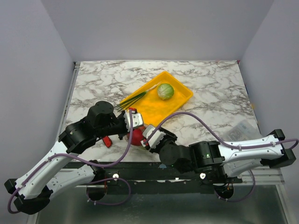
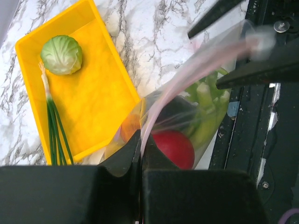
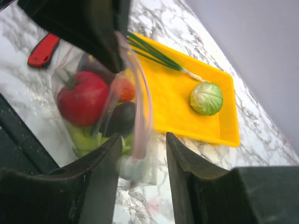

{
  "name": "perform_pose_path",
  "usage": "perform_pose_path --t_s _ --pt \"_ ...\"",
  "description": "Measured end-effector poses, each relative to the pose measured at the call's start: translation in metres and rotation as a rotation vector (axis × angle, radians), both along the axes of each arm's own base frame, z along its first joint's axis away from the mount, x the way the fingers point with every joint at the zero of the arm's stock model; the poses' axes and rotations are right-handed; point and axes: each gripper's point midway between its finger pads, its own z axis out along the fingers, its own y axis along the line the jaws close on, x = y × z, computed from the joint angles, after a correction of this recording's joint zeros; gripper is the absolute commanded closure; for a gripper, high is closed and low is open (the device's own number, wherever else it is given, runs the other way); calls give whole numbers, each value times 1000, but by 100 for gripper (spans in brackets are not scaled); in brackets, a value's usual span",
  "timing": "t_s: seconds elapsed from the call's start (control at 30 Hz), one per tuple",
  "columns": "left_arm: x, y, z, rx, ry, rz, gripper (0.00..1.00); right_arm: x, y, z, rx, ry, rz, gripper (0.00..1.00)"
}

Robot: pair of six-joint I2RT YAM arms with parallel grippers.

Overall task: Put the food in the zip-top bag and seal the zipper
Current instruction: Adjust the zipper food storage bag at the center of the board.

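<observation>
The clear zip-top bag [image 1: 137, 135] hangs between my two grippers near the table's front edge. It holds a red tomato [image 2: 175, 147], a dark eggplant [image 3: 120, 117] and pale-green leek pieces [image 2: 205, 114]. My left gripper [image 2: 140, 147] is shut on one end of the pinkish zipper strip [image 2: 187, 77]. My right gripper [image 3: 142, 161] is open, its jaws either side of the strip's other end, where a whitish slider [image 3: 131, 167] sits. The green cabbage [image 1: 165, 91] and green onions [image 1: 135, 99] lie in the yellow tray [image 1: 180, 103].
A red-handled tool [image 1: 107, 140] lies on the marble left of the bag. A small clear packet [image 1: 239, 131] lies at the right edge. The tray stands just behind the bag. A black frame rail [image 2: 243, 140] runs along the table's front.
</observation>
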Motion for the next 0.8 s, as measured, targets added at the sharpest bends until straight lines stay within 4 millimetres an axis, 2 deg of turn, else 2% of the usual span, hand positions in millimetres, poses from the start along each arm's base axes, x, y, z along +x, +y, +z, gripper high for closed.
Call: perform_pose_path --t_s 0.03,0.07,0.1,0.13,0.17,0.27,0.33,0.37,0.5,0.7,0.8 --pt "-1 0 -1 1 3 -1 100 3 -3 3 10 -18 -17 63" --pt "-1 0 -1 1 7 -3 100 5 -5 7 27 -28 -28 71" --pt "-2 0 -1 2 10 -4 100 7 -9 14 48 -36 -36 84" --pt "-3 1 -2 4 12 -5 97 7 -11 19 70 -38 -40 95" --pt "-3 1 -2 5 15 -5 91 8 -14 28 107 -36 -43 99" --pt "-6 1 -1 0 20 -14 52 7 -19 43 180 -20 -33 99" --pt "-9 2 3 -9 28 -17 36 3 -21 49 210 2 2 100" --pt "-11 2 6 -16 31 -22 31 1 -21 51 222 17 21 100" --pt "-20 -3 24 -67 42 -64 27 -15 -16 59 272 98 129 99" --pt "-34 -25 52 -152 81 -176 26 -31 -15 61 321 203 195 99" --pt "-44 -36 55 -171 92 -251 26 -35 -14 57 333 243 202 99"
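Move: The bag's right rim end already sits between the right hand's open fingers, about 2 cm to the right of the hand point and 1 cm back, level with it. The tomato in the hanging bag is some 4 cm left, 2 cm ahead and 10 cm below. The yellow tray's middle lies roughly 20 cm ahead, 6 cm right and 27 cm below. From the left hand, the same rim end is about 9 cm right, 4 cm back and level. The bag's right rim end is pinched as the right fingers shut while the hand rises. That hand climbs nearly 6 cm in all, edging right and then drawing back about 4 cm, its left side rolling up and the wrist turning counter-clockwise. Once it has hold, the left fingers open wide and let go of the rim, and the left hand goes up, back and to the right by some 8 cm in all, staying around the bag's mouth. ##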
